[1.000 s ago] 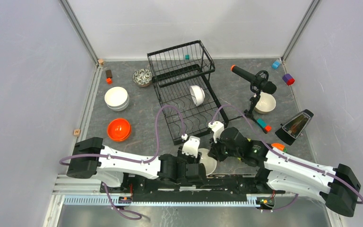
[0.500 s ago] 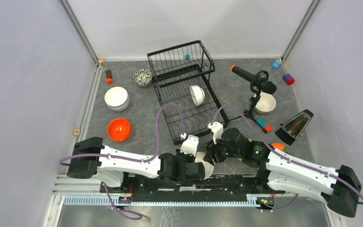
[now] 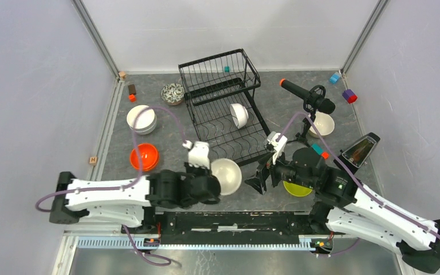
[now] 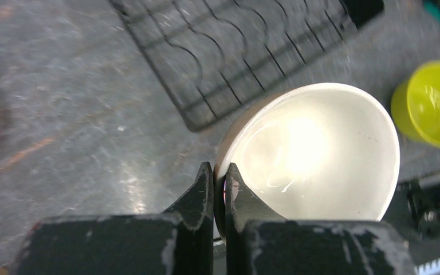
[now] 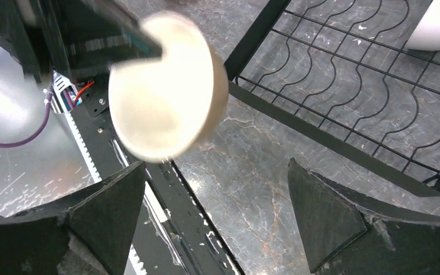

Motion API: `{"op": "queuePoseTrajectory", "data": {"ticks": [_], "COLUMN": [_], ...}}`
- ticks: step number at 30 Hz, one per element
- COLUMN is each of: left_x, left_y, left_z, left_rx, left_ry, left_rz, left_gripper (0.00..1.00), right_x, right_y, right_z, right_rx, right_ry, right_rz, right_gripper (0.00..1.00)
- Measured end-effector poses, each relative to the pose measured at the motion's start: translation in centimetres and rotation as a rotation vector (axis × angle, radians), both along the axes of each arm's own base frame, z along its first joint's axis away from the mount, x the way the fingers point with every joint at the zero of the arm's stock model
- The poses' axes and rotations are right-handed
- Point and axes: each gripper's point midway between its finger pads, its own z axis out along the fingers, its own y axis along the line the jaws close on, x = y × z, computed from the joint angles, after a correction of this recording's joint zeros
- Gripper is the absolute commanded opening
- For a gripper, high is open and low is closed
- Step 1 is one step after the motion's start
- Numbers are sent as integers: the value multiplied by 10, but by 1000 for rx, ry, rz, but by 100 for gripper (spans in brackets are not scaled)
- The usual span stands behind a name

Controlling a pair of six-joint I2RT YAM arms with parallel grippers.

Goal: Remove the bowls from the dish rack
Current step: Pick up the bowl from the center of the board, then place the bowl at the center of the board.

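Observation:
My left gripper (image 3: 212, 182) is shut on the rim of a cream bowl (image 3: 227, 175), held tilted above the table in front of the black wire dish rack (image 3: 220, 86). In the left wrist view the fingertips (image 4: 206, 183) pinch the bowl (image 4: 315, 154) wall between them. My right gripper (image 3: 265, 177) stands wide open just right of that bowl, with nothing between its fingers (image 5: 321, 212); the bowl (image 5: 160, 86) hangs beyond them. One white bowl (image 3: 239, 114) stands on edge in the rack's lower tray. A lime green bowl (image 3: 297, 189) sits under the right arm.
On the table left of the rack are stacked white bowls (image 3: 141, 119), an orange bowl (image 3: 144, 157) and a dark-patterned bowl (image 3: 173, 93). At the right stand a microphone tripod (image 3: 308, 100), a white bowl (image 3: 323, 125) and a black wedge-shaped box (image 3: 357, 152). Small coloured blocks lie about.
The left gripper shut on the cream bowl that the right gripper held; the right gripper opened and moved up. The left arm carried the bowl up and left.

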Motion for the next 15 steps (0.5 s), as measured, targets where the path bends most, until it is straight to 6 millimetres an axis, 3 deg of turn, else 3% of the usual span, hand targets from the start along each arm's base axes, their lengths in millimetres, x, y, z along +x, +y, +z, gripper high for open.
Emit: {"op": "queuePoseTrajectory", "data": {"ticks": [4, 8, 11, 15], "left_x": [32, 53, 61, 75], "left_y": [45, 94, 118, 140], "left_z": [29, 43, 37, 15], "left_rx": [-73, -125, -99, -16], "left_ry": [-39, -76, -85, -55], "left_rz": [140, 295, 368, 465], "left_gripper": [2, 2, 2, 2], "right_x": [0, -2, -2, 4], "right_y": [-5, -10, -15, -22], "right_z": [1, -21, -41, -57], "right_rx": [0, -30, -64, -97], "right_ry": [-27, -16, -4, -8], "right_rz": [-5, -5, -16, -59], "right_gripper": [98, 98, 98, 98]}}
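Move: The left hand holds the cream bowl by its rim; the stack of white bowls lies about 25 cm ahead of that hand, 30 cm to its left and 13 cm below. From that hand, the orange bowls stand some 8 cm ahead and 29 cm left, and the dish rack's middle about 19 cm ahead and 9 cm right, both well below. From the empty right hand, the white stack is about 27 cm ahead, 47 cm left and 17 cm below. Keeping the cream bowl's rim pinched in its shut fingers, the left hand swings fast to the left and forward, about 14 cm left and 7 cm forward, towards the white stack and the orange bowls, rising some 4 cm before sinking most of that again while turning about 25 degrees counter-clockwise. The right hand, empty and still wide open, sinks about 6 cm over the bare table in front of the rack and drifts a couple of centimetres right, touching nothing. ##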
